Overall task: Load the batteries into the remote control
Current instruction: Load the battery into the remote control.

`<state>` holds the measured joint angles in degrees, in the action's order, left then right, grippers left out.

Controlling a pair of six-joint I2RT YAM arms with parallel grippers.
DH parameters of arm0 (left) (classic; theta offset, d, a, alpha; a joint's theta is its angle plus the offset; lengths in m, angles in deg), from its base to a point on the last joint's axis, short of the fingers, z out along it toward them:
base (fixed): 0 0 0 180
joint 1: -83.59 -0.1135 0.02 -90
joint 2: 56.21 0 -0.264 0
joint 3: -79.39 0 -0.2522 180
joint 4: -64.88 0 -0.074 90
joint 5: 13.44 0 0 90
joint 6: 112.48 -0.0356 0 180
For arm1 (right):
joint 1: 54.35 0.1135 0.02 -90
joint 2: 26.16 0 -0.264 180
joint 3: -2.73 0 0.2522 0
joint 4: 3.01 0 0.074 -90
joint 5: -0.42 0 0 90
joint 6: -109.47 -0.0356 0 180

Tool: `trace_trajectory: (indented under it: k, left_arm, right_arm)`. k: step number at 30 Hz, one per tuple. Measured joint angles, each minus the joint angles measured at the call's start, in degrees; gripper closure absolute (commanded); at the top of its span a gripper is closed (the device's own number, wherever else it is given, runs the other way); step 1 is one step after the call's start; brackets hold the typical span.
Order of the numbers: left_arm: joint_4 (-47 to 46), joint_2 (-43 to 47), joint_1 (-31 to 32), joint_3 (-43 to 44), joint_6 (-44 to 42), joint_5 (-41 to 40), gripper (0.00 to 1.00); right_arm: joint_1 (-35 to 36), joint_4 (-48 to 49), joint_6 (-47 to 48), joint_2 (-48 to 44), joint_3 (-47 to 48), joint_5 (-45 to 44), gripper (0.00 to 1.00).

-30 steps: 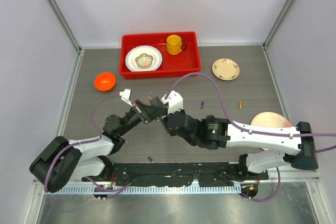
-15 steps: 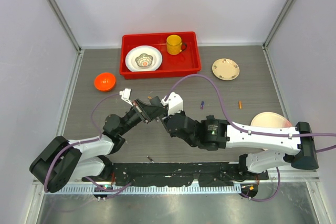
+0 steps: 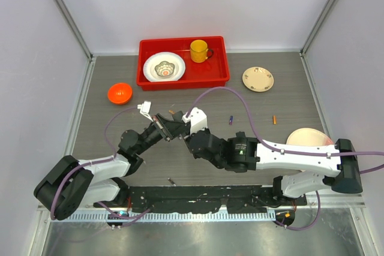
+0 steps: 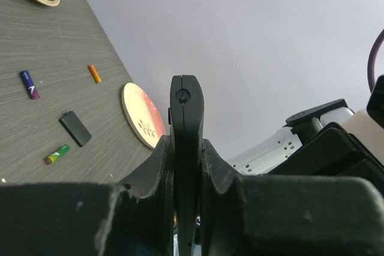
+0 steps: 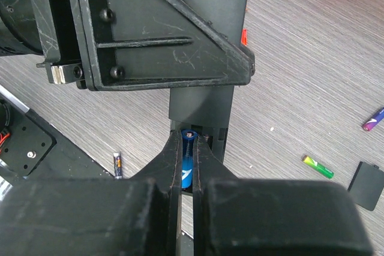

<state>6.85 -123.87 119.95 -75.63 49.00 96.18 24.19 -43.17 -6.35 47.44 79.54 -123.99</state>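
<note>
My left gripper [image 3: 167,128] [image 4: 186,143] is shut on the remote control [image 4: 186,112], a slim black bar held off the table and seen edge-on in the left wrist view. In the right wrist view the remote control [image 5: 201,105] shows its open battery compartment. My right gripper [image 5: 188,139] [image 3: 187,133] is shut on a blue battery [image 5: 188,163] whose tip sits at that compartment. On the table lie loose batteries: a green one [image 5: 318,166], a purple-blue one [image 3: 230,120], an orange one [image 3: 275,119] and a dark grey one [image 3: 171,181].
The black battery cover [image 5: 366,185] lies beside the green battery. A red tray [image 3: 222,70] with a white dish and a yellow mug [image 3: 199,51] stands at the back. An orange bowl [image 3: 120,93], a cream plate [image 3: 258,78] and a pink plate [image 3: 309,138] sit around.
The right wrist has edged slightly left toward the remote, and the left gripper has stayed where it was. Both grips stay the same.
</note>
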Motion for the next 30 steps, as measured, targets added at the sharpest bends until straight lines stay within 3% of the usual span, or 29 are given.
trace_trajectory:
  k: [13,30]
  left_arm:
    - [1.6,0.0,0.0,0.0,-0.3,0.0,1.0]
    - [0.5,0.0,0.0,0.0,0.1,-0.1,1.0]
  right_arm:
    - [0.1,0.0,-0.2,1.1,0.1,0.2,0.8]
    - [0.2,-0.6,-2.0,1.1,0.8,0.2,0.68]
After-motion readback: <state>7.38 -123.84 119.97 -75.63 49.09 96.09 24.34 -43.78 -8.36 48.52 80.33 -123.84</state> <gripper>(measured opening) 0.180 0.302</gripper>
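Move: Between the right fingertips, the blue battery already sits at its bay in the remote, its middle roughly 1 cm back of and 1 cm below that hand. The green battery lies on the table about 18 cm to the right, 2 cm back and 12 cm lower; the purple one is some 20 cm right, 8 cm ahead and as low. From the left hand, which holds the remote, the blue battery is about 6 cm back, 4 cm right and 1 cm lower. Pressing the blue battery down into the remote, the right hand sinks only about half a centimetre and then stays there, while the left, keeping its grip on the remote, gives downward by as much. The right fingers then spread to about a third open and let go of the battery, both hands easing back up slightly with barely any turn. ##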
